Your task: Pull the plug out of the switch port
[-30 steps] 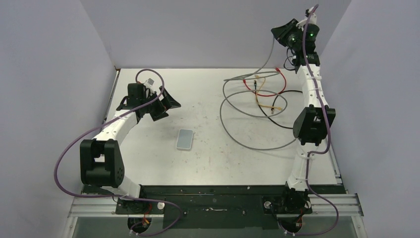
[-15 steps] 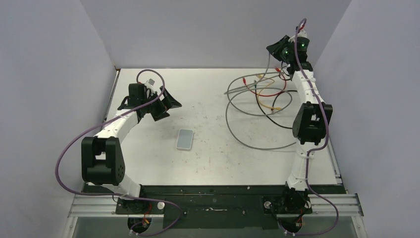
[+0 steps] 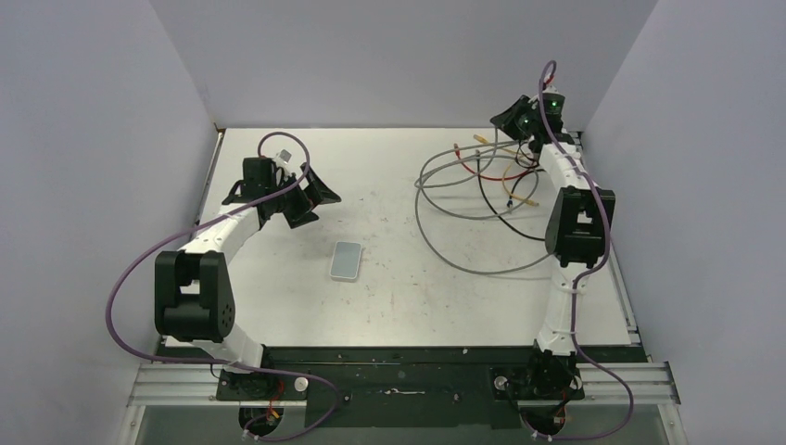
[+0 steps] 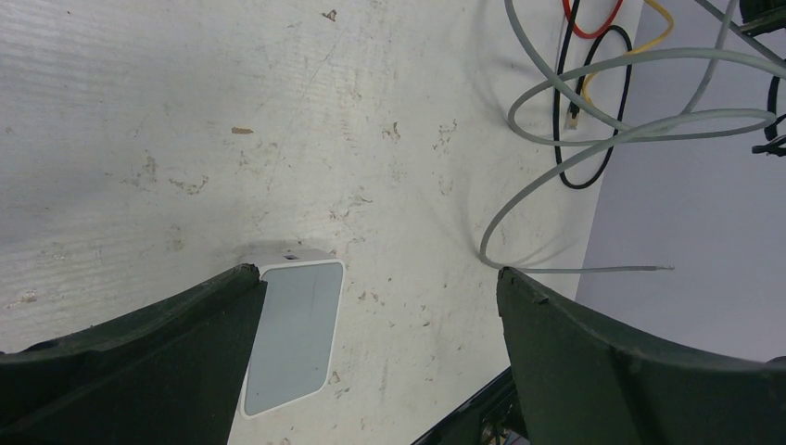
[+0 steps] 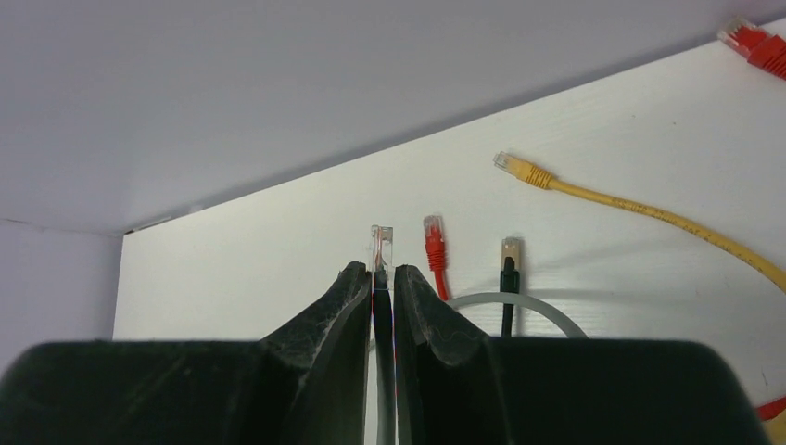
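Observation:
The switch (image 3: 348, 261), a small light-grey box, lies flat mid-table with no cable in it; in the left wrist view the switch (image 4: 297, 334) shows beside the left finger. My left gripper (image 3: 310, 197) hovers behind and left of it, open and empty, with the jaws of the left gripper (image 4: 377, 272) wide apart. At the back right, my right gripper (image 3: 508, 116) is shut on the clear plug (image 5: 382, 246) of the grey cable (image 3: 436, 199). The plug tip pokes out beyond the right gripper (image 5: 381, 271), far from the switch.
Grey cable loops cover the back right of the table, tangled with a red cable (image 3: 482, 171), a yellow cable (image 3: 521, 198) and a black cable (image 3: 519, 227). Loose red plug (image 5: 433, 232), black plug (image 5: 511, 252) and yellow plug (image 5: 519, 169) lie by the back wall.
My right gripper has come down toward the table's back right with the plug, dragging the grey cable's loops along. The left arm and switch have stayed put.

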`<control>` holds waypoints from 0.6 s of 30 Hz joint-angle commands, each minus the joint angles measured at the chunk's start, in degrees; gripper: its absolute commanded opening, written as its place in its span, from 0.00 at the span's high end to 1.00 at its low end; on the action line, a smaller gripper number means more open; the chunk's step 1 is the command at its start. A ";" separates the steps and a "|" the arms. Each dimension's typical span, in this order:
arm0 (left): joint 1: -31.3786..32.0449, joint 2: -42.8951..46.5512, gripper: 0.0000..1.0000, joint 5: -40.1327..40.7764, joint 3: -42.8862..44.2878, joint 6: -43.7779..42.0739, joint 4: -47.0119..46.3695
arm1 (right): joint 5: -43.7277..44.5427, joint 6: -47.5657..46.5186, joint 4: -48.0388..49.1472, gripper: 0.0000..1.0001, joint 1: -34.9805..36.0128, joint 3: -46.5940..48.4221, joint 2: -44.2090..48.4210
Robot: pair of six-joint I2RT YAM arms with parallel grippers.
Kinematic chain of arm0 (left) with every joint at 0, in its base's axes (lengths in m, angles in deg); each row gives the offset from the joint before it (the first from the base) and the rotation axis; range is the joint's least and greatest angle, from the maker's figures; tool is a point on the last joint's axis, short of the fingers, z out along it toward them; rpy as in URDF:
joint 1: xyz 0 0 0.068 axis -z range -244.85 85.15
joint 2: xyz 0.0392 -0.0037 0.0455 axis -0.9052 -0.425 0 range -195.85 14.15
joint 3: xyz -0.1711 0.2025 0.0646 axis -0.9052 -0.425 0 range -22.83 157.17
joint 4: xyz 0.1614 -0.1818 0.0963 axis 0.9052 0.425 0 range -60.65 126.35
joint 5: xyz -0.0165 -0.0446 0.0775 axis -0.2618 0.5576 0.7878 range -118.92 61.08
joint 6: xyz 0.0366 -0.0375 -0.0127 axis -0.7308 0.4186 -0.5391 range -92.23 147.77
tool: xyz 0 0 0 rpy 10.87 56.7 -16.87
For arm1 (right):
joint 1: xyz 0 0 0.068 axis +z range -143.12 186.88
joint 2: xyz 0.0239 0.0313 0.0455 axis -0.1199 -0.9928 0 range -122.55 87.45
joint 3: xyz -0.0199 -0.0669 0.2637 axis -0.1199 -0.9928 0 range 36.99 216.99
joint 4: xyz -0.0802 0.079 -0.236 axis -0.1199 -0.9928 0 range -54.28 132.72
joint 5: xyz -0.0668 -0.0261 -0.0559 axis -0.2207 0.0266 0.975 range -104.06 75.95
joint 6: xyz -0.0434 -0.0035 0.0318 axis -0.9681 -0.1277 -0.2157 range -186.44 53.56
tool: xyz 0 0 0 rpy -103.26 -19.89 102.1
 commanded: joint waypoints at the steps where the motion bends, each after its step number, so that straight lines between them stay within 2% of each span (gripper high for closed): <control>1: -0.30 0.75 0.04 -1.02 1.07 0.02 -2.28 | -0.97 -0.71 1.34 0.95 0.32 -0.69 -2.66; 11: -0.30 1.63 0.04 -1.24 0.50 0.04 -2.06 | -1.86 1.62 0.56 0.95 -0.66 0.11 -9.15; 18: -0.30 1.76 0.04 -1.36 0.60 -0.07 -1.90 | -2.26 2.61 -0.67 0.95 -1.06 5.86 -13.49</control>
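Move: The right hand holds the grey cable's clear plug over the far right of the table. The loose black plug it heads for lies about 17 cm below, some 5 cm ahead and 2 cm left; the yellow plug is about 10 cm ahead and 1 cm left, the red plug 7 cm ahead and 7 cm left, both at table height. From the idle left hand, the black plug is roughly 30 cm ahead, 33 cm right and 13 cm lower. Still pinching the grey cable's plug in its nearly shut fingers, the right hand sinks almost straight down by about 13 cm towards the black plug and the loose cables around it. As it lowers, the wrist tips the fingers about 15 degrees further downward; the grip stays shut. ##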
